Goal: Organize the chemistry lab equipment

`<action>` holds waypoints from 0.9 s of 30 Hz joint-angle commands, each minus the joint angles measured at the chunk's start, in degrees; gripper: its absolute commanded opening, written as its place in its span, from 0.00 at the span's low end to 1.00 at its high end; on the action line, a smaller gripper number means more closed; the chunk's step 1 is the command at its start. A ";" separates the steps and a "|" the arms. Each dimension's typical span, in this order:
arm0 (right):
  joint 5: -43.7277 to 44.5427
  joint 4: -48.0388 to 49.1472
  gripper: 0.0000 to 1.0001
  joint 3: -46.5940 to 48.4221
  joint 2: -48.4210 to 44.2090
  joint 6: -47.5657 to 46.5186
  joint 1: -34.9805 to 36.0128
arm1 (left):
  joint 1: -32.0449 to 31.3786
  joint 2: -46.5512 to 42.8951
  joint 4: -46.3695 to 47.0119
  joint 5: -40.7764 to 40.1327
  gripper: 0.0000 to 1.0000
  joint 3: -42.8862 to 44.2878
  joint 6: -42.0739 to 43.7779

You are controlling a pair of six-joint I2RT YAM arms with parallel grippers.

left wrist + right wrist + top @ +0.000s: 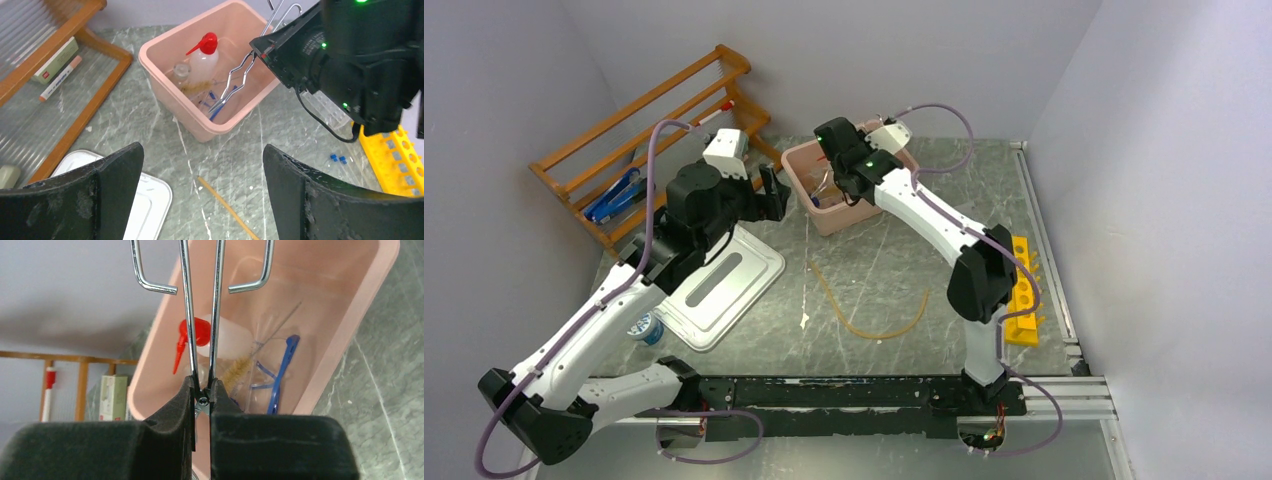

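Note:
My right gripper (202,388) is shut on the metal tongs (200,315) at their pivot and holds them over the pink tub (350,325). In the left wrist view the tongs (239,80) slant down, tips inside the tub (165,85). In the tub lie the white squeeze bottle with its red cap (202,57), the blue-framed goggles (281,367) and a bristle brush (235,371). My left gripper (202,175) hangs open over the table at the left of the tub, empty. The tan tubing (874,312) lies on the table. The yellow tube rack (1022,295) stands at the right.
The white lid (724,278) lies flat at the left of the tub. The orange wooden rack (649,135) leans at the back left, with a marker (60,77) and a small box (54,59) on it. Blue-capped tubes (338,159) lie near the yellow rack. A small jar (646,327) sits by the left arm.

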 commanded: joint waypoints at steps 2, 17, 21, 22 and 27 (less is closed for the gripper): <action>2.29 -10.71 0.00 4.30 4.13 12.18 -2.34 | 0.22 -1.47 -2.54 -1.11 0.93 -1.18 2.24; -2.66 -15.93 0.00 11.90 14.42 18.82 -5.05 | 0.22 -0.53 -1.62 -2.78 0.93 -3.09 5.35; -5.03 -16.70 0.00 11.07 15.57 22.32 -5.10 | 0.27 0.11 -1.73 -3.81 0.93 -2.97 5.79; -5.76 -16.83 0.00 10.79 15.78 23.28 -5.18 | 0.29 0.36 -1.73 -3.85 0.93 -2.80 5.78; -8.29 -18.18 0.00 11.97 18.11 26.68 -5.81 | 0.31 1.46 -2.14 -3.90 0.93 -2.08 5.76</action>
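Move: The right hand has the metal tongs in its closed fingers. The middle of the pink bin lies about 8 cm ahead of it, 2 cm left and 18 cm below. Inside, the red-capped bottle is some 9 cm ahead and 5 cm left, and the blue goggles about 4 cm ahead and 5 cm left, lying deeper, some 21 cm down. From the left hand the bin is roughly 24 cm ahead, 16 cm right and 27 cm down. Still pinching the tongs at their pivot, the right hand lowers them into the pink bin, about 11 cm down and slightly forward, swaying right and then partly back left. The wrist tips the tongs' head some 15 degrees downward and turns a little clockwise. The open left hand sinks about 3.5 cm off to the side, rolling slightly. ##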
